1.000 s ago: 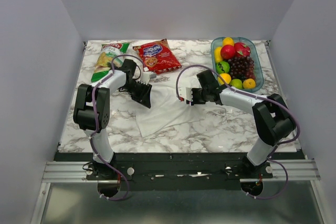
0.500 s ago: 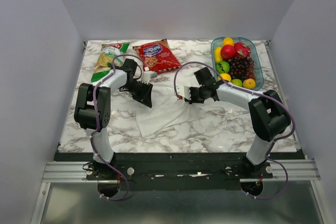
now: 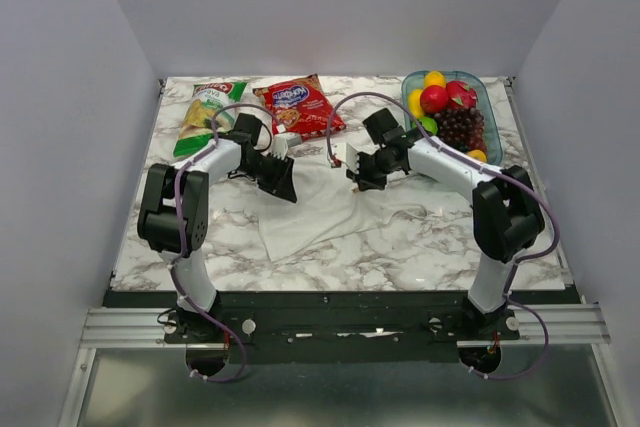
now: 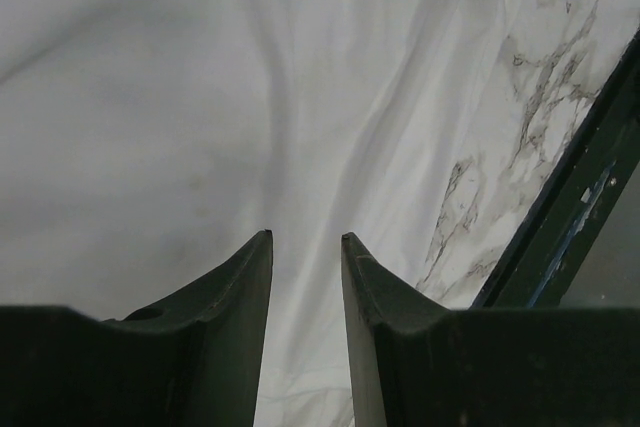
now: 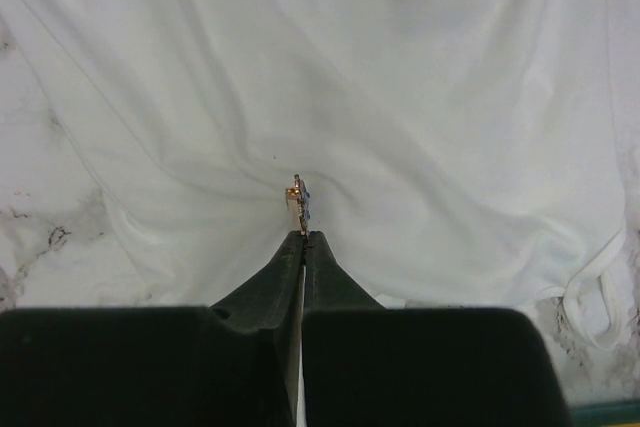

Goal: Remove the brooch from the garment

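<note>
A white garment (image 3: 318, 212) lies crumpled mid-table and fills both wrist views (image 5: 400, 97). The brooch (image 5: 300, 199) is a tiny gold and bluish pin, seen edge-on, sticking out from the tips of my right gripper (image 5: 303, 237), which is shut on it just above the cloth. Whether the pin is still stuck in the fabric cannot be told. From above, the right gripper (image 3: 352, 169) sits at the garment's far right edge; the brooch is too small to make out there. My left gripper (image 3: 285, 185) (image 4: 305, 237) hovers low over the garment's left part, jaws apart, only cloth showing between them.
A clear bowl (image 3: 491, 97) of fruit stands at the back right, close behind the right arm. A red snack bag (image 3: 297, 107) and a green chip bag (image 3: 205, 112) lie at the back left. The table's dark edge (image 4: 580, 207) shows at the right of the left wrist view.
The right gripper has closed and turned a little. The left gripper has shifted slightly to the right over the garment.
</note>
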You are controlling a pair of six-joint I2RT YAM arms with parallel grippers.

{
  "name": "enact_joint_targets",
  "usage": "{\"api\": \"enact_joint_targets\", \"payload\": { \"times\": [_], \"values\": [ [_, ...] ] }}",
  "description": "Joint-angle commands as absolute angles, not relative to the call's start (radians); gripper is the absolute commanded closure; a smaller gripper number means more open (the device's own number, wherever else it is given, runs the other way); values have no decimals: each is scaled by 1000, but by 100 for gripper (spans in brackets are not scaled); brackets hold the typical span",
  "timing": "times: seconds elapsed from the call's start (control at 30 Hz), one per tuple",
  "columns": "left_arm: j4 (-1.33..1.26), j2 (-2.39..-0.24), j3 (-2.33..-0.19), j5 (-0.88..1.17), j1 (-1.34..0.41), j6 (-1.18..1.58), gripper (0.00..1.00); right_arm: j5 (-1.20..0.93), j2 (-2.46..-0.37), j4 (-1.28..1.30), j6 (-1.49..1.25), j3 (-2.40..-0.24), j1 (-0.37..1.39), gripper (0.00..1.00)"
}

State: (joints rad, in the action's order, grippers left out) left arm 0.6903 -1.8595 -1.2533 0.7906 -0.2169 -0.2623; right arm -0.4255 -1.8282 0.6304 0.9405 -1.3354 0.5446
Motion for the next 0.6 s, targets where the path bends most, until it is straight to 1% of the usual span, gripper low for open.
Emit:
{"api": "enact_joint_targets", "payload": {
  "times": [0.0,0.13,0.2,0.43,0.57],
  "values": [
    [476,-1749,-1146,879,-232,-215,58,-394,-1865,836,812,-1439,552,93],
    [391,-1729,-1104,896,-248,-181,58,-399,-1901,968,772,-1497,552,92],
    [377,-1730,-1103,903,-258,-172,58,-394,-1913,989,758,-1520,552,92],
    [279,-1749,-1089,940,-298,-141,59,-436,-1905,962,681,-1513,538,92],
    [247,-1750,-1088,983,-324,-158,59,-541,-1914,956,618,-1519,503,92]
  ]
}}
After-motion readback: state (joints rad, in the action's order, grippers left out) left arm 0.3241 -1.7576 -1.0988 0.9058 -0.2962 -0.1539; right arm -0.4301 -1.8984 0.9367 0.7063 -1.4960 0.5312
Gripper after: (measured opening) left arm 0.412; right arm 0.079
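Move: My right fingers already hold the brooch, just under their tips and still fixed to the white garment; the garment's middle lies about 8 cm to their left and 1 cm back, some 5 cm lower. The fruit basket is roughly 14 cm ahead and 21 cm right of them. From my empty left hand the brooch is about 15 cm right and 2 cm ahead, and the red snack bag some 20 cm ahead and 2 cm right. Keeping the brooch pinched, I draw my right hand back about 3 cm and a little to the right, tugging the garment's cloth along while the fingertips swing back under the wrist and the hand turns clockwise. Meanwhile my left hand travels nearly 5 cm right over the garment towards the brooch, rising a couple of centimetres, its fingers staying parted and tilting up some 10 to 15 degrees. ##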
